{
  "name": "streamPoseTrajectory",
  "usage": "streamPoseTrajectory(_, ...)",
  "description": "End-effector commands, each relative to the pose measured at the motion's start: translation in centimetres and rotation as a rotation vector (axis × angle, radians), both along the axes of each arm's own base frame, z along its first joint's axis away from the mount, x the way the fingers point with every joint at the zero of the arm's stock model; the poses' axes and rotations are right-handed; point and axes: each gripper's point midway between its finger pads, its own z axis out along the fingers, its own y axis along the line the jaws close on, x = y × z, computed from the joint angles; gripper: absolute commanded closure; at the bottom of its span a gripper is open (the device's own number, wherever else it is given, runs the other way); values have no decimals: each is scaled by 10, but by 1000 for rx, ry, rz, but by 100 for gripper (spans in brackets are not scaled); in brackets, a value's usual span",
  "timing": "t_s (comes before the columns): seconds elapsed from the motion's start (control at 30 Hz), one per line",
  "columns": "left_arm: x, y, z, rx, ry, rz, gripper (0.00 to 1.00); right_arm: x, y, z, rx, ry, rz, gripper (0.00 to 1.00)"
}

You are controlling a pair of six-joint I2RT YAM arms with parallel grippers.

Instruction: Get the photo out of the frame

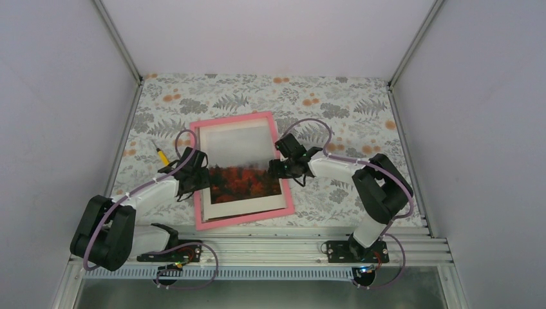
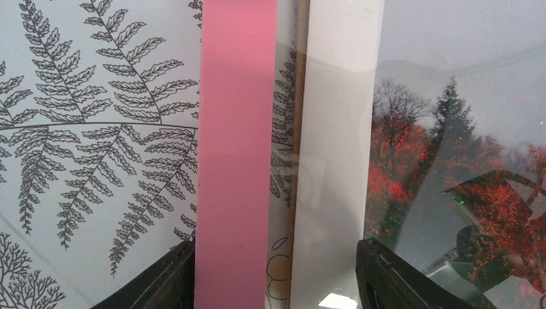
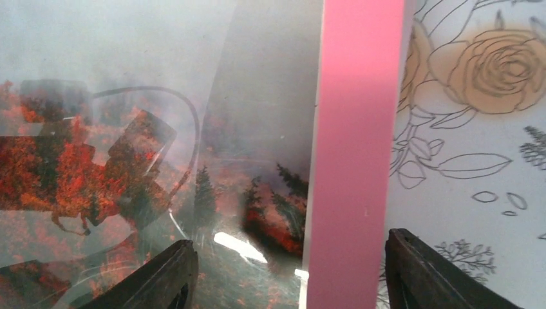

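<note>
A pink frame (image 1: 244, 219) lies flat on the floral cloth, with the photo (image 1: 241, 168) of red-orange trees under grey mist inside it. My left gripper (image 1: 196, 172) is open at the frame's left side. In the left wrist view its jaws (image 2: 275, 252) straddle the pink rail (image 2: 235, 161) and the cream mat (image 2: 335, 161); a strip of cloth shows between rail and mat, and the photo (image 2: 451, 161) lies beyond. My right gripper (image 1: 283, 166) is open at the right side. Its jaws (image 3: 290, 244) span the pink rail (image 3: 357, 161) and the photo's edge (image 3: 129, 161).
A yellow screwdriver (image 1: 161, 156) lies on the cloth just left of the frame, close to my left arm. White walls close in the table on three sides. An aluminium rail (image 1: 270, 239) runs along the near edge by the arm bases.
</note>
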Motion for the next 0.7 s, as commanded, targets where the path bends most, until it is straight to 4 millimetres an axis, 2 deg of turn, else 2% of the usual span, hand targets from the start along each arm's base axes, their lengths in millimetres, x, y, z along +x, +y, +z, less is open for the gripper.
streamPoseTrajectory(0.0,4,0,2,8,-14,-2,40,13,-8,13,-63,-61,-55,38)
streamPoseTrajectory(0.13,5,0,2,6,-13,4,41,15,-14,6,-110,-59,-67,42)
streamPoseTrajectory(0.3,5,1,1,9,-12,12,45,18,-16,-1,-138,-59,-72,52)
streamPoseTrajectory(0.5,6,2,-2,21,-1,21,45,25,-14,1,-144,-79,-81,70)
streamPoseTrajectory(0.67,7,6,3,35,-7,40,45,31,-12,12,-127,-109,-95,88)
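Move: The picture frame's right rail lies about 2 cm to the right of the right hand and 1 cm below it, running fore and aft between its open fingers. The photo's middle is some 10 cm to this hand's left and about level; the frame's near right corner is 12 cm back and 5 cm right. From the left hand, still at the left rail, the right rail lies roughly 25 cm right and 3 cm ahead. The right hand shifts about 2 cm right and forward, rolling slightly, and closes to pinch the frame's right rail. ##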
